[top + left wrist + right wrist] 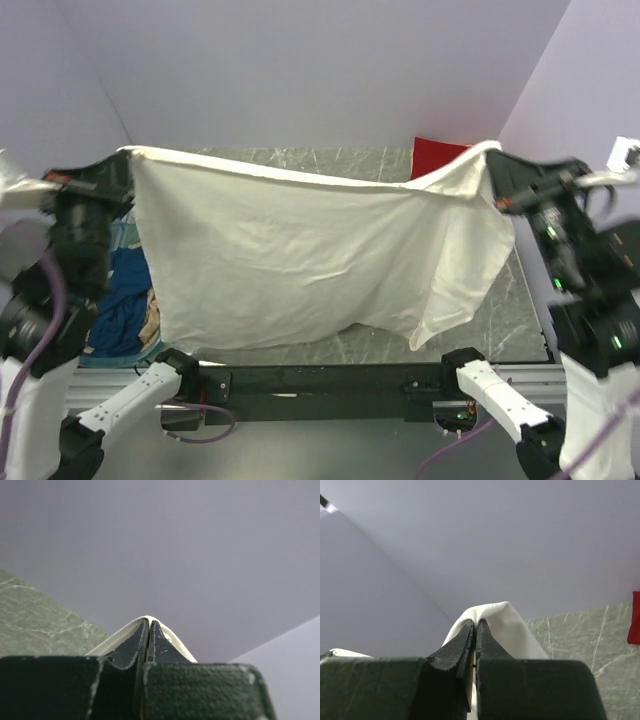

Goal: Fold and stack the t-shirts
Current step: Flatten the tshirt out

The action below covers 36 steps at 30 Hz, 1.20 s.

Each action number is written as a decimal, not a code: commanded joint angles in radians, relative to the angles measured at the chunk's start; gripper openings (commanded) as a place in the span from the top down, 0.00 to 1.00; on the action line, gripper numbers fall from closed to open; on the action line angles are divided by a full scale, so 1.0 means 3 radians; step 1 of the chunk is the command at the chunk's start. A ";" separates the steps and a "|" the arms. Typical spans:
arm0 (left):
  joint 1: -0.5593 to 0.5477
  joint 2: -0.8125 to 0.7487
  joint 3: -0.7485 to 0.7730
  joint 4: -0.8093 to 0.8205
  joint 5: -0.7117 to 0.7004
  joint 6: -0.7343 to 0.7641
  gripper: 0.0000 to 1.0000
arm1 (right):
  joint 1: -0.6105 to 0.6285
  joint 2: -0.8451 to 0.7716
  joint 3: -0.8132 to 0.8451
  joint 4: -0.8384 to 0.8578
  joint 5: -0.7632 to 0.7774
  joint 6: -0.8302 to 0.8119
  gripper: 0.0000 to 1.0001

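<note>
A cream-white t-shirt (300, 260) hangs spread wide above the table, held up by its two top corners. My left gripper (128, 153) is shut on its left corner; in the left wrist view the cloth edge (120, 635) wraps over the closed gripper (150, 624). My right gripper (493, 150) is shut on the right corner, and the right wrist view shows the cream-white cloth (512, 627) bunched over the closed gripper (476, 624). A red t-shirt (437, 158) lies at the back right of the table, also seen as a red t-shirt edge (635, 617). Dark blue cloth (122, 290) lies at the left.
The dark blue cloth sits in a pile with tan cloth (150, 320) beside the left arm. The green marbled table (510, 310) shows under and behind the hanging shirt. Lilac walls (320, 70) close in the back and sides. A black rail (320, 380) runs along the near edge.
</note>
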 commanded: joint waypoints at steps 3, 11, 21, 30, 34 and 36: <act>0.0031 0.0655 -0.0165 0.0802 -0.0199 0.0295 0.99 | -0.0059 0.0770 -0.0038 0.0783 -0.0170 -0.0084 1.00; 0.0694 0.1978 0.0763 0.1355 0.0710 0.0270 0.99 | -0.0355 0.1885 0.0809 0.1412 -0.0421 -0.0068 1.00; 0.1422 0.2313 0.1518 0.1390 0.1401 0.0152 0.99 | -0.0550 0.2113 0.1560 0.1657 -0.0411 -0.0013 1.00; 0.1586 0.1409 -0.0331 0.1355 0.1571 -0.0119 0.99 | -0.0550 0.0953 -0.0659 0.2031 -0.0375 0.0345 1.00; 0.1581 0.0969 -0.1318 0.1197 0.1581 -0.0440 0.99 | -0.0550 0.0533 -0.2053 0.2092 -0.0543 0.0586 1.00; 0.1581 0.0759 -0.1871 0.1105 0.1632 -0.0512 0.99 | -0.0550 0.0354 -0.2439 0.2001 -0.0585 0.0586 1.00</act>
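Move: Both hands already pinch a top corner of the cream t-shirt high over the table; its middle trails some 8 cm back and 22 cm below them, about 27 cm right of the left hand and 25 cm left of the right. The clear table middle lies roughly 15 cm farther out than either hand and 55 cm down. The basket stands about 19 cm left of the left hand and level with it; the red stack is some 37 cm ahead and 13 cm right of the right hand. Keeping their pinch on the corners, both hands fling the t-shirt forward together about 25 cm over the table, sinking some 5 cm on the way, then snap back towards the base roughly 10 cm while rising, the right hand higher than the left. From there both drop steeply, close to 20 cm, towards the table, the fingers tipping down about 20 degrees as they go, and they stay about as far apart throughout. ##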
